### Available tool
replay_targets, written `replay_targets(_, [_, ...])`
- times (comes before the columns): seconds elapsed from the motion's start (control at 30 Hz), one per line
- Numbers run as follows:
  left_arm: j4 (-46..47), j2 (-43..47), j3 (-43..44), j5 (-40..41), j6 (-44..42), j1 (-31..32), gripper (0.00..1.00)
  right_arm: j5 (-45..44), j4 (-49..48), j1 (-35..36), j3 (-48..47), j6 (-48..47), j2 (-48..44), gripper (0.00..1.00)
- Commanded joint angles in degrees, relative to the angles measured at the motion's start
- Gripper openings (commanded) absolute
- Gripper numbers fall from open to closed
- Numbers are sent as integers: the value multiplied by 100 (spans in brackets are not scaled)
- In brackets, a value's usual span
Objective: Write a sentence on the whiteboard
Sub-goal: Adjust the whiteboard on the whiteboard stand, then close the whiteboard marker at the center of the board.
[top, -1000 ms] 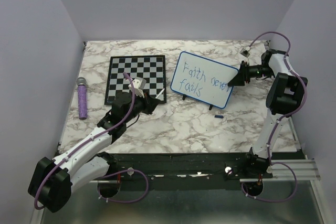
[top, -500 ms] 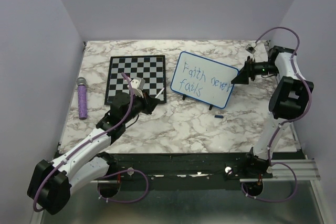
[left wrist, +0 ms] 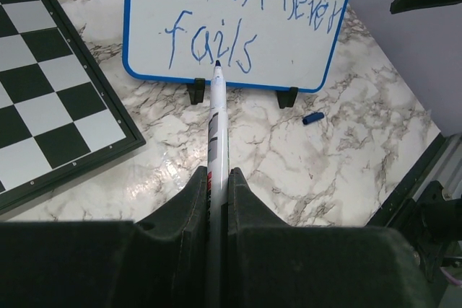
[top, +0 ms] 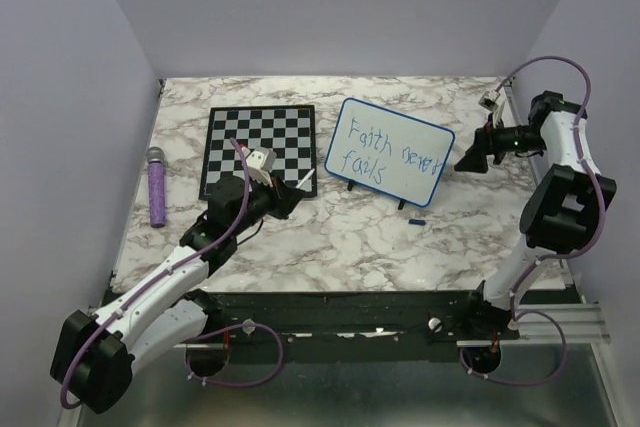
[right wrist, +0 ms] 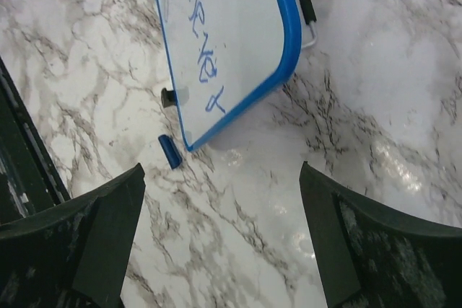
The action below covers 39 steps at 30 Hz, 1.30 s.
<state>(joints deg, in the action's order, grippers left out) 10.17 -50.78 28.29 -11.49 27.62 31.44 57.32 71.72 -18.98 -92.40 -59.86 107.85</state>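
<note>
The blue-framed whiteboard [top: 388, 152] stands tilted on small black feet at mid-table, also in the left wrist view as the whiteboard [left wrist: 238, 12] and the right wrist view as the whiteboard [right wrist: 231, 41]. The sentence [top: 385, 154] in blue marker reads "Faith never fails" in two lines. My left gripper [top: 290, 190] is shut on a white marker [left wrist: 217, 128], whose tip points at the board's lower edge without touching. My right gripper [top: 470, 159] hangs open and empty just right of the board, apart from it.
A black-and-white chessboard [top: 258, 150] lies left of the whiteboard. A purple microphone [top: 158, 186] rests near the table's left edge. A small blue marker cap [top: 417, 220] lies on the marble in front of the board's right corner. Purple walls enclose the table.
My right gripper has moved away from the whiteboard's right edge, opened wide and drawn back to the right. The left arm with the marker has barely moved.
</note>
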Motion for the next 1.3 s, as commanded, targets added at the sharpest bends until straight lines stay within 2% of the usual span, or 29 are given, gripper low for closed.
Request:
replay_targets(0.0, [-60, 121, 238, -284, -28, -33, 0, -756, -413, -237, 581, -114, -894, 95])
replay_targets(0.13, [212, 218, 107, -512, 130, -33, 0, -1082, -668, -237, 1662, -858, -1915, 96])
replay_targets(0.17, [283, 236, 71, -547, 217, -33, 0, -1091, -738, -237, 2195, -1070, -2117, 100])
replay_targets(0.27, [555, 323, -78, -732, 428, -33, 0, -795, -1099, -237, 3041, -2001, -2891, 100])
replay_targets(0.3, [617, 376, -131, -776, 472, -33, 0, -653, -829, -237, 3331, -2265, -3006, 100])
replay_targets(0.37, [766, 446, -263, -873, 543, -33, 0, -145, 56, -229, 3317, -3606, -2920, 100])
replay_targets(0.4, [819, 525, -315, -899, 587, -24, 0, -38, 1131, -229, 3133, -4152, -2806, 100])
replay_targets(0.43, [863, 569, -411, -917, 622, -24, 0, 50, 1577, -211, 3045, -5036, -2666, 100])
replay_targets(0.5, [1065, 709, -552, -917, 762, -24, 0, 183, 1564, -132, 3035, -4965, -2567, 95])
replay_targets(0.53, [1240, 754, -684, -899, 806, -24, 0, 79, 1512, -28, 3270, -5288, -2655, 93])
replay_targets(0.6, [1373, 815, -772, -838, 859, -24, 0, -54, 840, 61, 3578, -5186, -3153, 93])
replay_targets(0.67, [1557, 816, -869, -820, 886, -24, 0, -447, 170, 473, 4062, -4573, -3489, 91])
replay_targets(0.7, [1610, 772, -896, -811, 886, -24, 0, -624, -617, 657, 4263, -4292, -3804, 91])
replay_targets(0.73, [1715, 728, -913, -829, 886, -24, 0, -817, -1016, 1051, 4431, -3689, -3911, 90])
replay_targets(0.8, [1777, 606, -896, -916, 860, -24, 0, -1353, -1885, 1439, 4836, -3122, -4044, 86])
replay_targets(0.97, [1822, 543, -905, -987, 789, -24, 0, -1917, -2487, 2205, 4741, -2304, -3518, 67])
replay_targets(1.13, [1760, 587, -913, -899, 684, -24, 0, -2444, -2927, 2933, 4424, -1584, -3069, 62])
replay_targets(1.27, [1620, 657, -905, -742, 640, -24, 0, -3006, -2989, 3199, 4178, -1266, -2586, 58])
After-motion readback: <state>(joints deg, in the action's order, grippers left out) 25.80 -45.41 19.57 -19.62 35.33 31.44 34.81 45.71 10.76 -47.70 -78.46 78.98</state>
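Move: The blue pen cap lies on the table about 13 cm back, 12 cm left and 14 cm below the open right hand. Beside the cap, the whiteboard's nearer stand foot is roughly 9 cm back and 15 cm left of that hand; the whiteboard's middle is some 17 cm left, 3 cm ahead and 8 cm below it. From the left hand, still gripping the marker, the cap is about 29 cm right, 6 cm back and 17 cm below. Right hand swings some 16 cm back, then left and down towards the cap, fingers narrowing; left retreats with marker. ##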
